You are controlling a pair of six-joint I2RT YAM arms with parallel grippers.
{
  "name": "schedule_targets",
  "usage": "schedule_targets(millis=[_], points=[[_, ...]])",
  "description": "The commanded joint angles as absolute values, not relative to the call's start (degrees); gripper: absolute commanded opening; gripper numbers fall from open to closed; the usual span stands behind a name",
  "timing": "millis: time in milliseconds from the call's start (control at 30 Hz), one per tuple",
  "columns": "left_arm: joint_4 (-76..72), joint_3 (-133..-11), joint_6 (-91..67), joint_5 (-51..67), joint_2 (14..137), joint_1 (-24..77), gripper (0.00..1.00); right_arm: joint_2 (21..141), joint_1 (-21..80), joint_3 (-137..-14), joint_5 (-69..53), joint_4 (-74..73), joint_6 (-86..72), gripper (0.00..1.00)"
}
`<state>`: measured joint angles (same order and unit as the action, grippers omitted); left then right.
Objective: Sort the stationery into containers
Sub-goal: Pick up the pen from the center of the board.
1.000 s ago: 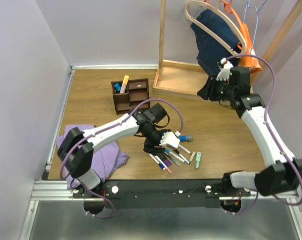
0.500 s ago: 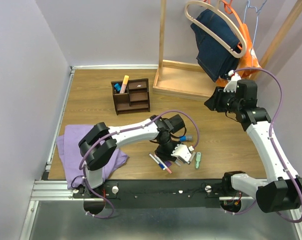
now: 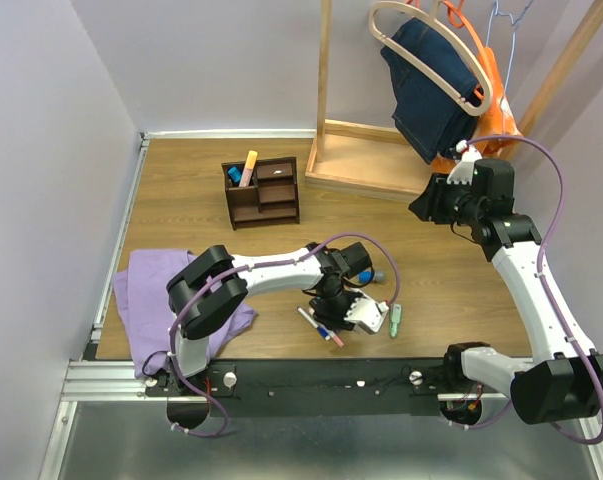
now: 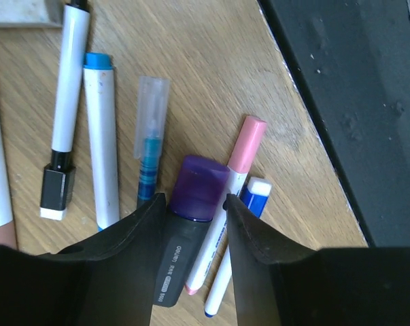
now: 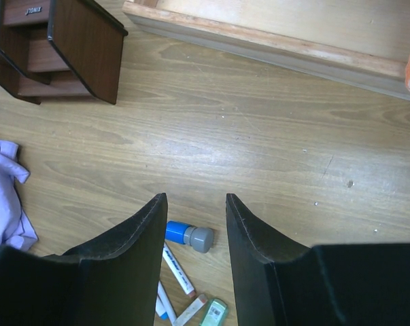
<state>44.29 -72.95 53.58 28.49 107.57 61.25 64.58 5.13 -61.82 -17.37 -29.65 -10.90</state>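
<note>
The stationery lies in a loose pile [image 3: 321, 325] near the table's front edge. My left gripper [image 4: 195, 198] is down in that pile, its jaws part open on both sides of a black highlighter with a purple cap [image 4: 198, 180], which rests on the wood. A pink-capped white pen [image 4: 247, 139] runs under the right finger. A stubby blue-grey cylinder [image 5: 191, 236] and a pale green piece [image 3: 395, 318] lie nearby. The dark wooden organiser [image 3: 263, 190] stands at the back left holding a yellow highlighter [image 3: 249, 163]. My right gripper [image 5: 195, 198] hangs open and empty, high above the table.
A purple cloth [image 3: 171, 290] lies at the front left. The light wooden rack base [image 3: 366, 155] sits at the back, with jeans on hangers [image 3: 431, 70] above it. More pens lie beside my left fingers: a clear-capped blue pen [image 4: 149, 136] and a black-capped marker [image 4: 67, 88].
My left gripper has moved right and nearer over the pile, dropped low, and partly narrowed its jaws around the purple-capped highlighter. The right arm shifted slightly right, then stayed still.
</note>
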Motion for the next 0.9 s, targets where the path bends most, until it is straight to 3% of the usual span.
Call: schedule_targets(millis=[0, 433, 633, 867], points=[[39.6, -73.0, 52.2, 26.0, 109.8, 61.7, 0.48, 64.3, 4.6, -61.0, -18.7, -29.0, -10.8, 0.48], [38.5, -69.7, 52.3, 24.6, 110.4, 61.8, 0.49, 62.3, 4.0, -58.7, -19.2, -28.7, -12.8, 0.48], [38.0, -67.7, 51.7, 24.3, 109.8, 61.8, 0.43, 62.4, 3.9, -58.4, -19.5, -28.1, -13.2, 0.48], [44.3, -69.0, 48.8, 26.1, 101.7, 61.3, 0.12, 63.5, 3.9, -61.0, -19.8, -29.0, -13.3, 0.47]])
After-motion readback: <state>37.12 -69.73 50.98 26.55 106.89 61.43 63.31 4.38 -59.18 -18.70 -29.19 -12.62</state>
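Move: The purple-capped marker lies almost under the left gripper, its middle about 2 cm ahead and 1 cm below, level sideways. The pink-capped pen is roughly 1 cm to the hand's left and the blue-capped white pen some 3 cm left, neither ahead nor back. The clear blue pen lies about 3 cm ahead and 4 cm right. From the right hand the marker is about 24 cm left, 18 cm back and 22 cm down. Around the marker's purple cap, the half-open left fingers settle in with a small shift of about 1.5 cm to the right and forward and a slight sink, parting it from the pink-capped pen beside it. There the hand all but stops, and at the end the fingers close and pinch the cap near where it meets the dark body, the grip effort rising. ##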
